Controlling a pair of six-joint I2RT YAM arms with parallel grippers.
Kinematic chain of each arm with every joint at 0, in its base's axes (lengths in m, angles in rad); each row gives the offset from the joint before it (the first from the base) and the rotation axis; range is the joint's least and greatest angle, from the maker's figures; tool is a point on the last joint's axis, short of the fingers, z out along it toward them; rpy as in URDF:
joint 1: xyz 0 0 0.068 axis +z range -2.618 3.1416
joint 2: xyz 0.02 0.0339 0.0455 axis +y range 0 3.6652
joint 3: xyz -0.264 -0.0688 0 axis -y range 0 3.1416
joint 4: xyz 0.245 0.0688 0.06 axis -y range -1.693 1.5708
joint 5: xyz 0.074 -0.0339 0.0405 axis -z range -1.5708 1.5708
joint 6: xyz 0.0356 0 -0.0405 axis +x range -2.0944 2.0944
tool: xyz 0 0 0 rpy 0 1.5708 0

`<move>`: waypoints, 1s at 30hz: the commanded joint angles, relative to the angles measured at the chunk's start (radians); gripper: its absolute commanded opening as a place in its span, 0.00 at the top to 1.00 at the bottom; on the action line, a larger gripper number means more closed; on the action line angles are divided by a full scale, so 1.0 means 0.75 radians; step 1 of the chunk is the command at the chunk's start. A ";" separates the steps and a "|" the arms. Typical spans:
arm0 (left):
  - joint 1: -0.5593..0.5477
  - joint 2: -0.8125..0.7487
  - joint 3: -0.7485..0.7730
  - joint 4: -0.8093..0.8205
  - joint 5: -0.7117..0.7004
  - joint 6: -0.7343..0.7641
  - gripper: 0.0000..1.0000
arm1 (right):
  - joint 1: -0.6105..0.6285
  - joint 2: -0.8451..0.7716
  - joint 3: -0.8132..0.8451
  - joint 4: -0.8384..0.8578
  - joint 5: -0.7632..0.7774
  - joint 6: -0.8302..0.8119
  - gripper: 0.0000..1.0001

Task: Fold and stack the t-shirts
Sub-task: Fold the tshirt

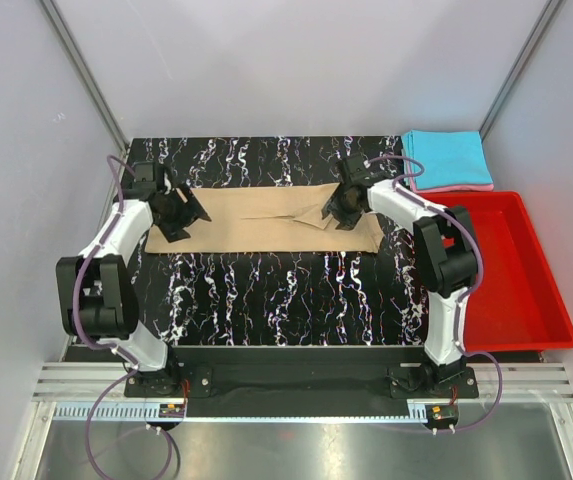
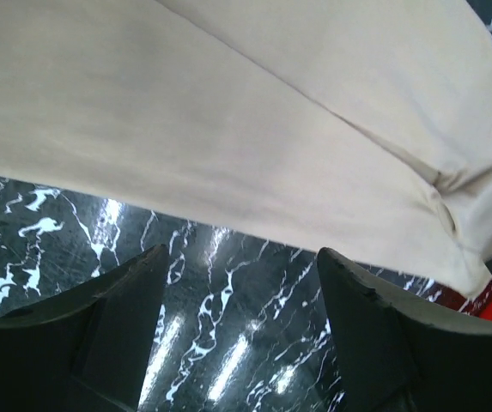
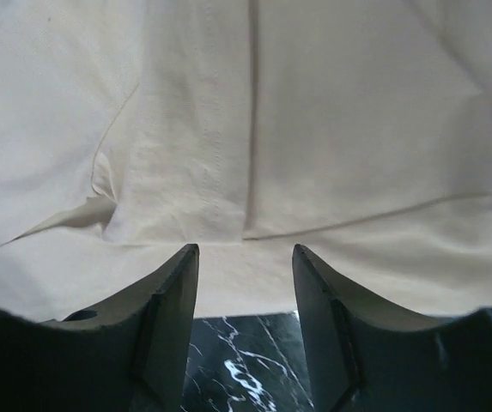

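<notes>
The tan t-shirt (image 1: 266, 222) lies folded into a long strip across the far half of the black marble table (image 1: 266, 295). At the strip's left end my left gripper (image 1: 179, 215) is open. In the left wrist view its fingertips (image 2: 244, 253) hang over bare marble, just short of the shirt's near edge (image 2: 228, 129). My right gripper (image 1: 341, 210) is over the right part of the strip, open. Its fingertips (image 3: 246, 249) stand apart above the tan cloth (image 3: 331, 129), holding nothing. A folded cyan t-shirt (image 1: 448, 157) rests on a pink one (image 1: 458, 187) at the far right corner.
A red plastic bin (image 1: 526, 300) stands on the table's right side, just in front of the cyan and pink stack. Grey walls close in on the left, the back and the right. Marble (image 3: 237, 360) shows below the shirt's near edge.
</notes>
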 commanded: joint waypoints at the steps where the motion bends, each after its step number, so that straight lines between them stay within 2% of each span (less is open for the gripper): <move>1: 0.011 -0.100 -0.039 0.040 0.094 0.071 0.24 | 0.050 0.053 0.069 0.168 -0.057 0.130 0.44; 6: 0.011 -0.121 -0.076 0.042 0.120 0.108 0.24 | 0.058 0.122 0.077 0.207 -0.041 0.195 0.45; 14: 0.011 -0.121 -0.076 0.070 0.153 0.086 0.24 | 0.058 0.171 0.122 0.309 -0.069 0.163 0.46; 22: 0.009 -0.119 -0.086 0.081 0.135 0.078 0.24 | 0.058 0.310 0.272 0.691 -0.367 0.122 0.49; 25: 0.011 -0.119 -0.090 0.083 0.118 0.074 0.24 | 0.060 0.319 0.329 0.747 -0.460 0.087 0.49; 27: 0.009 -0.121 -0.093 0.089 0.120 0.068 0.24 | 0.060 0.288 0.335 0.749 -0.460 0.017 0.49; 29: 0.001 -0.119 -0.095 0.093 0.118 0.061 0.24 | 0.058 0.263 0.362 0.527 -0.362 -0.015 0.50; 30: -0.001 -0.117 -0.093 0.095 0.116 0.059 0.24 | 0.048 0.265 0.437 0.376 -0.214 0.005 0.51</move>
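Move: The right hand is open just above the right part of the t-shirt. The middle of the shirt lies about 18 cm to its left, 3 cm ahead and 5 cm below. The folded sleeve flap is closer, some 4 cm ahead and 4 cm left, and the shirt's far edge runs about 12 cm straight ahead. From the left hand, the shirt's middle is around 18 cm right, 7 cm ahead and 9 cm below. Sweep the open right gripper left and forward over the sleeve flap towards the shirt's middle, about 11 cm left and 9 cm out. Dip 2 to 3 cm over the cloth first, then rise past the starting height as you reach farther, swinging the fingertips up to the left and forward by some 30 degrees. Keep the fingers about half open. ##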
